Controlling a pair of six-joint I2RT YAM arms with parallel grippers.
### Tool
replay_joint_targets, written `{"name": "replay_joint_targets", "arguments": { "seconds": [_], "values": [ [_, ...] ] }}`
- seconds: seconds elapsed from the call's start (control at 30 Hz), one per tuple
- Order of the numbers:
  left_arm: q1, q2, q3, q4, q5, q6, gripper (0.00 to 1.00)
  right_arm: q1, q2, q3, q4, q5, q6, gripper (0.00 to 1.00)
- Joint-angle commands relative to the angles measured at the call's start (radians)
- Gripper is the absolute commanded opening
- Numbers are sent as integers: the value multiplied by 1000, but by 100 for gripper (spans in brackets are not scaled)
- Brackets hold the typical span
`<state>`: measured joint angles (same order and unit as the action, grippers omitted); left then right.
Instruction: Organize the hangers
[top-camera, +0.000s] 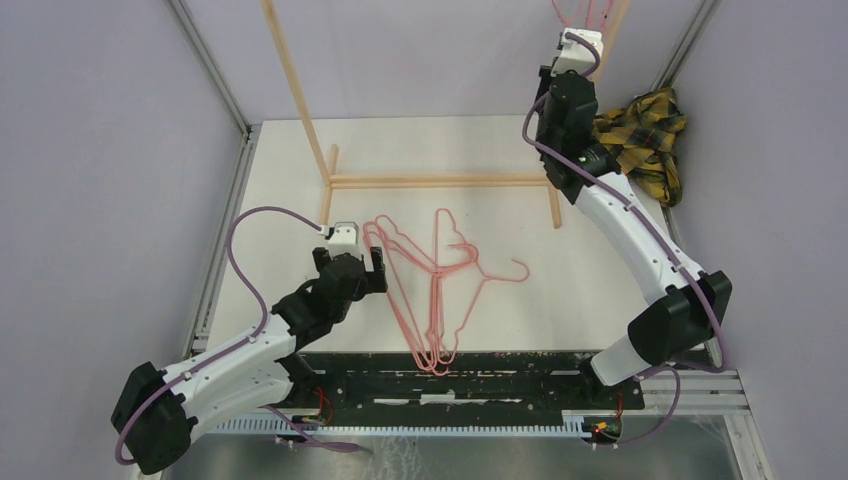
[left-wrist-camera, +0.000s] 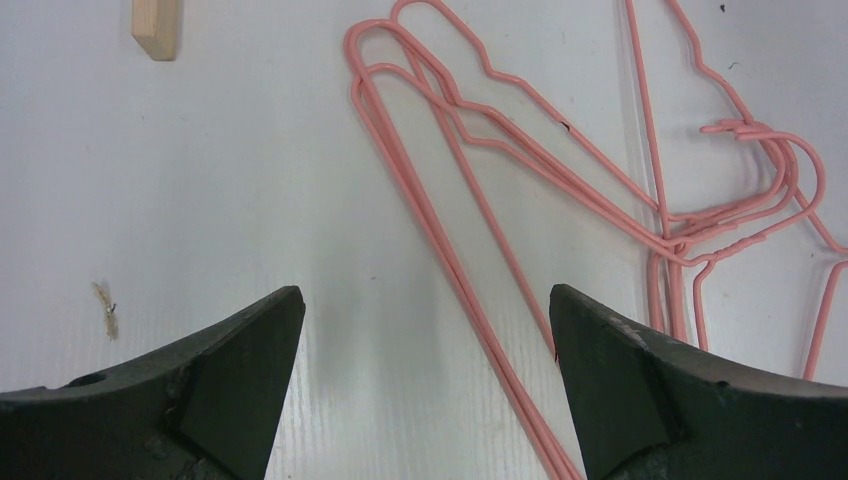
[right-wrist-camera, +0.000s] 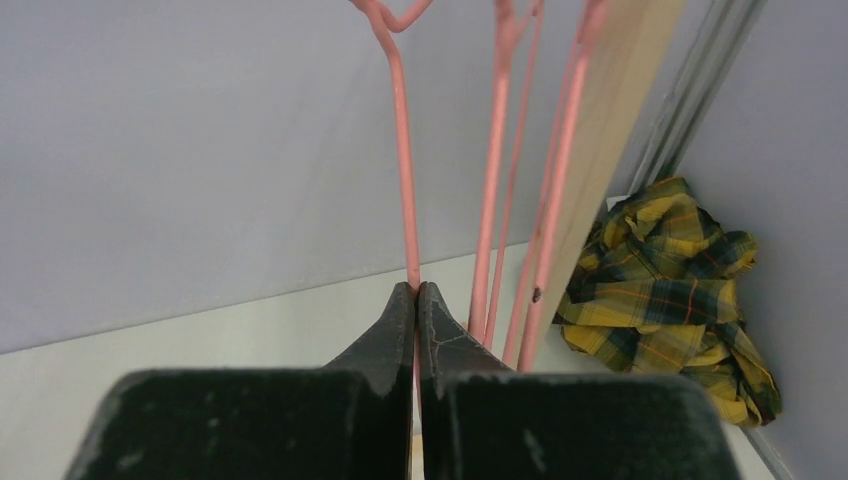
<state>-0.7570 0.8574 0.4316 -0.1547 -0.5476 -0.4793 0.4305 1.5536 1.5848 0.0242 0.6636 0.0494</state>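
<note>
Several pink wire hangers (top-camera: 432, 290) lie tangled on the white table (top-camera: 560, 280). My left gripper (top-camera: 349, 262) hovers open at their left edge. In the left wrist view its jaws (left-wrist-camera: 425, 295) stand wide apart over the long straight wires of the pile (left-wrist-camera: 470, 130), touching none. My right gripper (top-camera: 578, 45) is raised high at the back right. In the right wrist view it (right-wrist-camera: 417, 288) is shut on the thin wire of one hanging hanger (right-wrist-camera: 402, 150). More hangers (right-wrist-camera: 495, 200) hang just to its right, beside the wooden post (right-wrist-camera: 600, 150).
The light wooden rack frame (top-camera: 440, 181) stands at the back of the table, one foot (left-wrist-camera: 157, 28) showing in the left wrist view. A yellow-black plaid cloth (top-camera: 640, 140) (right-wrist-camera: 665, 290) is bunched in the back right corner. Grey walls enclose the table.
</note>
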Motion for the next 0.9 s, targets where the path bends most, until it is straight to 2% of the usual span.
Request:
{"name": "replay_joint_targets", "arguments": {
  "seconds": [0.0, 0.27, 0.37, 0.47, 0.73, 0.87],
  "values": [
    [-1, -10, 8, 38, -23, -21, 99, -67, -58, -42, -62, 50, 89, 1],
    [0, 9, 10, 44, -23, -24, 99, -109, -74, -50, -94, 1, 126, 1],
    [0, 10, 12, 44, -23, -23, 99, -110, -84, -53, -95, -25, 122, 25],
    [-1, 15, 16, 45, -23, -22, 99, -110, -112, -67, -95, -54, 121, 41],
    [0, 43, 15, 59, -22, -21, 99, -108, -251, -131, -118, -119, 118, 70],
    [-1, 56, 10, 68, -21, -22, 99, -109, -367, -190, -110, -128, 103, 79]
  ]
}}
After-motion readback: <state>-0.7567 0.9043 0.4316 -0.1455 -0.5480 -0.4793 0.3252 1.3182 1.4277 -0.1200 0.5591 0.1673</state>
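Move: The right hand, shut on a pink hanger, has the nearest hangers already hung about 4 cm to its right, 2 cm ahead and some 3 cm higher. The rack's right post stands about 8 cm to the hand's right and 4 cm ahead; the plaid cloth lies some 32 cm right, 14 cm ahead and 38 cm below. From the left hand, those hung hangers are roughly 25 cm ahead, 43 cm right and 33 cm up. Keeping its pinch on the hanger, the right hand carries it on to the right by nearly 5 cm, level, towards the hung hangers and the right post, with only a slight turn of the wrist. There it stops and spreads its fingers to about three quarters open, sinking some 2 cm as they part and let go of the wire, then draws back towards the base by roughly 5 cm, rising again. ##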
